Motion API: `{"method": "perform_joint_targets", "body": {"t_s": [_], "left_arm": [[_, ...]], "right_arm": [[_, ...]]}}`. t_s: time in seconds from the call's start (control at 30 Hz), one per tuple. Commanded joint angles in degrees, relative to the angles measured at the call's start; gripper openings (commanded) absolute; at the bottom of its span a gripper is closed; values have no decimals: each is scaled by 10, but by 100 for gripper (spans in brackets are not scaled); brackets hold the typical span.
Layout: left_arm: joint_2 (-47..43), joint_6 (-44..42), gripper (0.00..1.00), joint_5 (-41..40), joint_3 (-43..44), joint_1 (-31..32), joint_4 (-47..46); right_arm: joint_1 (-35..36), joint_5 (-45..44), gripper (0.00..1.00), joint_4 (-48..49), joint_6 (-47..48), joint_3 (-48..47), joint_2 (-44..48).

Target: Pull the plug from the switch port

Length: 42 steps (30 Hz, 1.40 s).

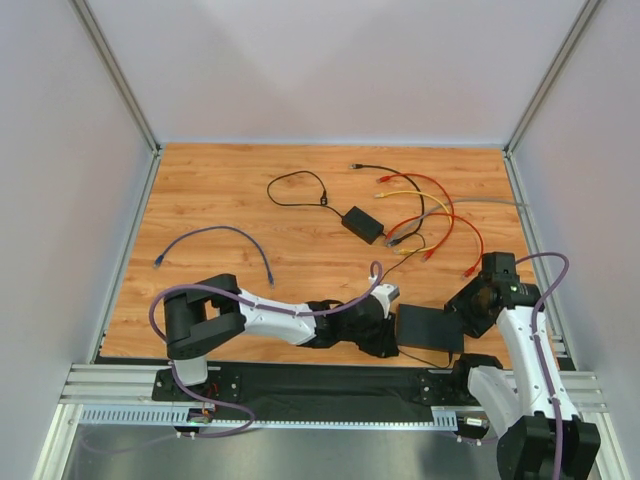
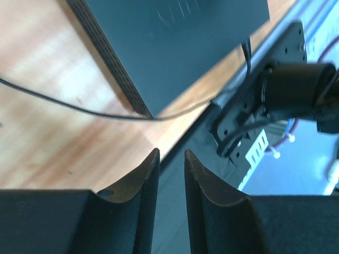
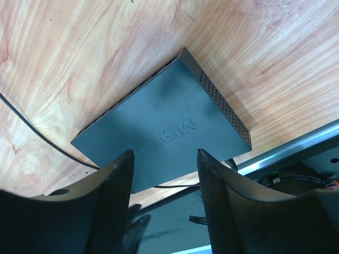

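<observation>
The switch [image 1: 430, 328] is a flat black box lying near the table's front edge; it also shows in the right wrist view [image 3: 159, 121] and the left wrist view [image 2: 175, 37]. A thin black cable [image 3: 175, 186] runs along its near side to what looks like a small black plug [image 3: 231, 162] at the near right corner. My left gripper [image 1: 392, 343] sits at the switch's left edge, and its jaws [image 2: 172, 156] stand slightly apart with nothing between them. My right gripper [image 1: 470, 312] hovers at the switch's right edge, open [image 3: 165, 153] and empty above the box.
A black power adapter [image 1: 362, 224] lies farther back among red, yellow and orange cables [image 1: 440, 215]. A blue cable [image 1: 215, 240] curls at the left. The black strip and metal rail [image 1: 300, 385] run just in front of the switch.
</observation>
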<state>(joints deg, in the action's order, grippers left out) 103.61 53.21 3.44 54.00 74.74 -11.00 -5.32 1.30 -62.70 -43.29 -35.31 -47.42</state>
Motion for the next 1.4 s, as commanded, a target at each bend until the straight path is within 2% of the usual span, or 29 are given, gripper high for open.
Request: {"method": "perform_joint_targets", "body": {"t_s": [0.0,0.2,0.37,0.47,0.77,0.97,1.23,1.37], "left_arm": [[4,16,32,2,-16,14,-70],[70,16,31,17,34,15,-75],[106,-10,32,15,86,12,-25],[121,-7,32,24,95,5,-33],[132,0,32,60,89,-62,-48],[163,-27,32,111,138,-109,-34],[201,-107,36,136,237,-138,28],[224,-121,38,170,286,-149,27]], "right_arm": [[2,-37,53,27,-12,-8,-7],[2,-89,53,21,-50,-8,-10],[2,-72,53,42,-54,-7,-26],[2,-60,53,50,-51,-3,-36],[2,-38,52,79,-41,16,-47],[2,-22,52,92,-40,23,-65],[2,7,53,122,-32,45,-69],[2,20,53,148,-22,47,-98]]}}
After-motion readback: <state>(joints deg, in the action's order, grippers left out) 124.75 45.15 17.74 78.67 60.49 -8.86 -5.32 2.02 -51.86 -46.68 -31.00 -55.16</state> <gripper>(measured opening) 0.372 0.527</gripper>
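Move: The switch's middle lies about 11 cm to the left hand's right, 6 cm ahead and 3 cm lower; its near left corner is much closer. From that hand the black power plug on the near edge is some 16 cm right, about level fore and aft. The right hand hovers over the switch's right part: the switch's middle is about 5 cm left, 1 cm back and 5 cm below, the plug 2 cm left and 7 cm back. Sinking about 2 cm and slipping slightly back, the left hand slides right some 4 cm to the switch's near left corner, then sweeps forward about 13 cm, pushing that corner outward with its part-open fingers, the cord at their tips. The right hand lowers about 3 cm towards the switch's top, easing forward, fingers still open. ##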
